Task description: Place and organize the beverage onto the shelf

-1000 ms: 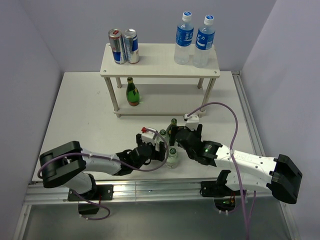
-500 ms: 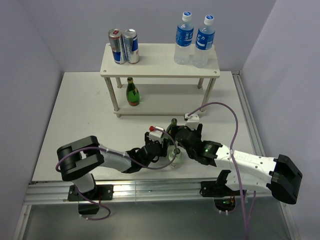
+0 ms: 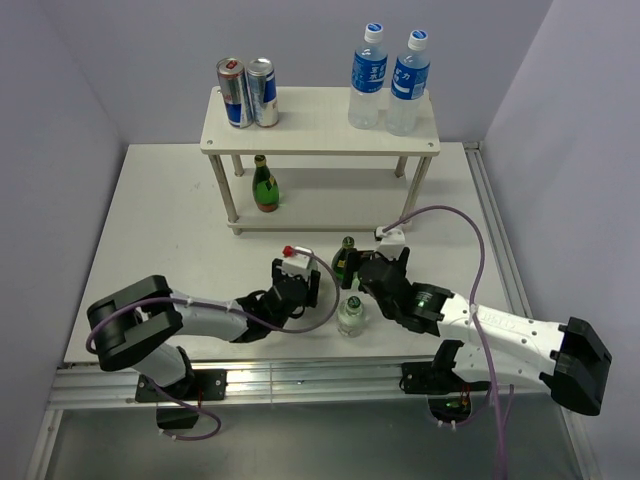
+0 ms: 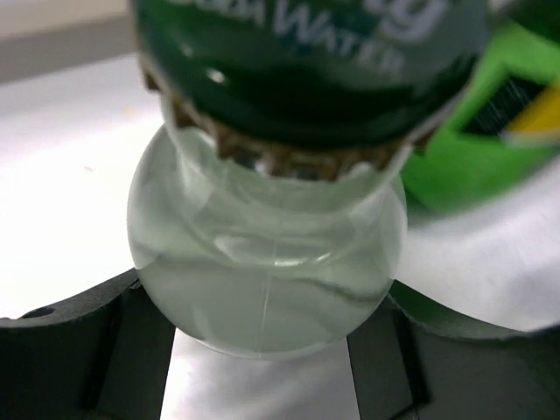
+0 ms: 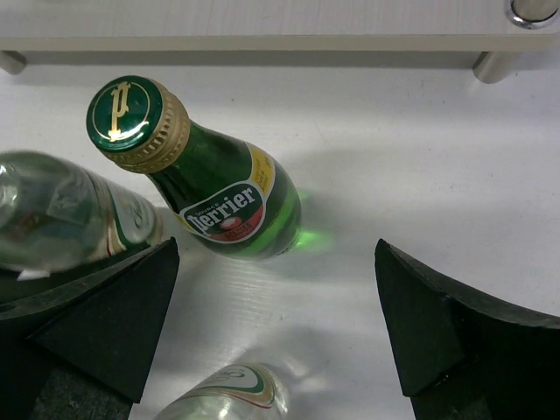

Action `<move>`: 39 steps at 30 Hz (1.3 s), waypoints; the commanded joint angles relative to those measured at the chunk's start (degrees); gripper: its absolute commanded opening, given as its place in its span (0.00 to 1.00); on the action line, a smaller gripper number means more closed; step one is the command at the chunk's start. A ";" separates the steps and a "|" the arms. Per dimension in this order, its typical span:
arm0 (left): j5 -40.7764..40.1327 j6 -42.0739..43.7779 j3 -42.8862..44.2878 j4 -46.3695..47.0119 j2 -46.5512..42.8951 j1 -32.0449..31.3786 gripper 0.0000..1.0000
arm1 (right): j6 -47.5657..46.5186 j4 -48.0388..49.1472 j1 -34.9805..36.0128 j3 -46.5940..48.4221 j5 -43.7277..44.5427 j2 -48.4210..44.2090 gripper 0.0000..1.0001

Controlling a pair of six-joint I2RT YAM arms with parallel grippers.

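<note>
My left gripper [image 3: 312, 286] [image 4: 267, 354] is shut on a clear glass bottle [image 4: 267, 280] with a green cap; its dark fingers [image 4: 79, 350] press both sides of the bottle. The same bottle [image 5: 61, 214] shows at the left edge of the right wrist view. A green Perrier bottle [image 3: 346, 258] [image 5: 223, 197] stands upright just beyond my open right gripper [image 3: 364, 270] [image 5: 276, 306], apart from its fingers. A second clear bottle [image 3: 350, 316] [image 5: 227, 394] stands close below that gripper. The cream shelf [image 3: 320, 125] lies behind.
On the shelf's top board stand two cans [image 3: 248, 92] at the left and two water bottles [image 3: 390, 78] at the right. A green bottle [image 3: 264, 185] stands on the lower board. The shelf's front edge [image 5: 262, 39] is close ahead of the right gripper.
The left gripper was open a second ago and is now closed on the clear bottle, drawn back a little to the left. The right arm has shifted slightly.
</note>
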 commanded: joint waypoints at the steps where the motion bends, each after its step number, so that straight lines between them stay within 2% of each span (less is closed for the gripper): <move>1: -0.01 3.21 2.38 6.27 -5.87 4.10 0.00 | 0.90 -0.77 0.00 0.56 1.55 -3.04 1.00; 6: 4.81 7.16 7.90 5.13 -6.23 10.24 0.00 | 1.16 -2.00 0.00 0.21 1.90 -5.24 1.00; 12: 7.64 10.95 18.00 2.23 -2.28 13.51 0.00 | 1.42 -2.27 0.09 -0.58 2.52 -5.60 1.00; 20: 10.62 13.94 29.97 -1.64 3.70 14.30 0.00 | 1.51 -2.53 0.00 -1.55 2.96 -7.09 1.00; 29: 14.49 14.29 43.41 -2.43 16.70 15.89 0.00 | 2.04 -3.50 0.00 -2.96 3.31 -9.90 1.00; 39: 16.95 12.98 51.95 -3.75 25.33 15.97 0.00 | 2.22 -3.15 0.00 -4.63 3.40 -12.02 1.00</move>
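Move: The left hand already holds the clear soda water bottle; its free spot on the lower shelf board lies about 19 cm ahead and 10 cm to the right, the board some 2 cm above the hand. The table's green Perrier stands 3 cm ahead and 9 cm right, the other clear bottle 10 cm back and 11 cm right, the shelved Perrier 19 cm ahead and 10 cm left. From the right hand the spot is roughly 17 cm ahead, 4 cm left and 5 cm below. Keeping its grip round the soda water bottle, the left hand carries it about 18 cm forward towards the lower shelf, first swinging some 3 cm left and then curving right past the standing Perrier, to end 9 cm right of its start. It climbs about 11 cm on the way and sinks some 4 cm over the board, the wrist nearly steady, while the empty, wide-open right hand eases 3 cm right and back. ##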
